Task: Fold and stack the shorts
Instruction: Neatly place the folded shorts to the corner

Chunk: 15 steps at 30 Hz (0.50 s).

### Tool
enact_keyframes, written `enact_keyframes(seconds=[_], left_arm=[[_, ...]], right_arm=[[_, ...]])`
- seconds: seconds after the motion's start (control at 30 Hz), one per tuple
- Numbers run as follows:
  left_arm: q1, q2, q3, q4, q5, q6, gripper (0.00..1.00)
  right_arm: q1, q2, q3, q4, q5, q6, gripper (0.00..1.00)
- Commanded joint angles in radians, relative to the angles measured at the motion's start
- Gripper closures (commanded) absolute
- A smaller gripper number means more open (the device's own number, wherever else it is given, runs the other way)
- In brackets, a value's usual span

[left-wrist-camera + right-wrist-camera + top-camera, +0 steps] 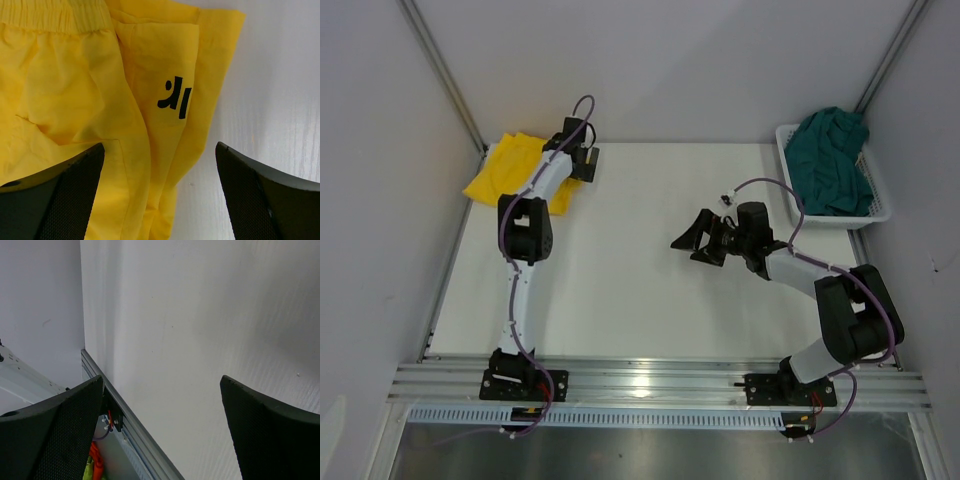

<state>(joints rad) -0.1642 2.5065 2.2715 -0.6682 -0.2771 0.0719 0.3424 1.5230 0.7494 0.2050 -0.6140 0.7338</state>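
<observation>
The yellow shorts (513, 166) lie folded flat at the table's far left corner. In the left wrist view the yellow shorts (75, 100) show a gathered waistband at the top and a small dark logo (172, 95). My left gripper (582, 163) hovers open over their right edge; seen from the wrist, the left gripper (160, 150) has fabric below it and nothing between its fingers. The dark teal shorts (832, 160) sit crumpled in the white basket (881, 214) at the far right. My right gripper (695, 240) stands open mid-table, and the right gripper (162, 382) is empty.
White walls with metal corner posts (445, 75) close in the table on three sides. An aluminium rail (650, 380) runs along the near edge, and this rail (130, 425) also shows in the right wrist view. Bare white tabletop (640, 290) lies between the arms.
</observation>
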Motion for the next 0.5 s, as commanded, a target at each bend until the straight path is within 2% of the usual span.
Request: enact_keyframes(seconds=[0.0, 0.2, 0.37, 0.47], left_arm=[[-0.015, 0.017, 0.042, 0.004, -0.073, 0.075, 0.07], [-0.021, 0.035, 0.045, 0.009, -0.071, 0.08, 0.16], [-0.037, 0.058, 0.059, -0.001, -0.132, 0.106, 0.24], [-0.037, 0.064, 0.062, -0.001, -0.157, 0.111, 0.36]], right_arm=[[-0.003, 0.015, 0.028, 0.047, -0.02, 0.006, 0.01], [-0.011, 0.032, 0.036, 0.051, -0.027, 0.007, 0.01], [-0.011, 0.051, 0.041, 0.065, -0.036, 0.015, 0.0], [-0.013, 0.062, 0.044, 0.073, -0.043, 0.018, 0.0]])
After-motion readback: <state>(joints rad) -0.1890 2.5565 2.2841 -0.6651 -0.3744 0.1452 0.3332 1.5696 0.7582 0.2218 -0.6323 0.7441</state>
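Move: The right edge of the folded shorts lies between the left hand's open fingers and about 3 cm below them, with no offset ahead or sideways. The black logo sits roughly 4 cm ahead, 1 cm to the left and some 4 cm down. The middle of the shorts is about 18 cm to the left and 1 cm ahead. From the right hand, that edge is some 32 cm left, 26 cm ahead and 9 cm below. With a finger on either side of the shorts' right edge, just short of the logo, the left gripper begins to close on the yellow cloth, losing about a quarter of its opening and not yet shut. As it narrows, the left hand sinks about 2 cm towards the table and rolls some 5 degrees, its left side rising. ##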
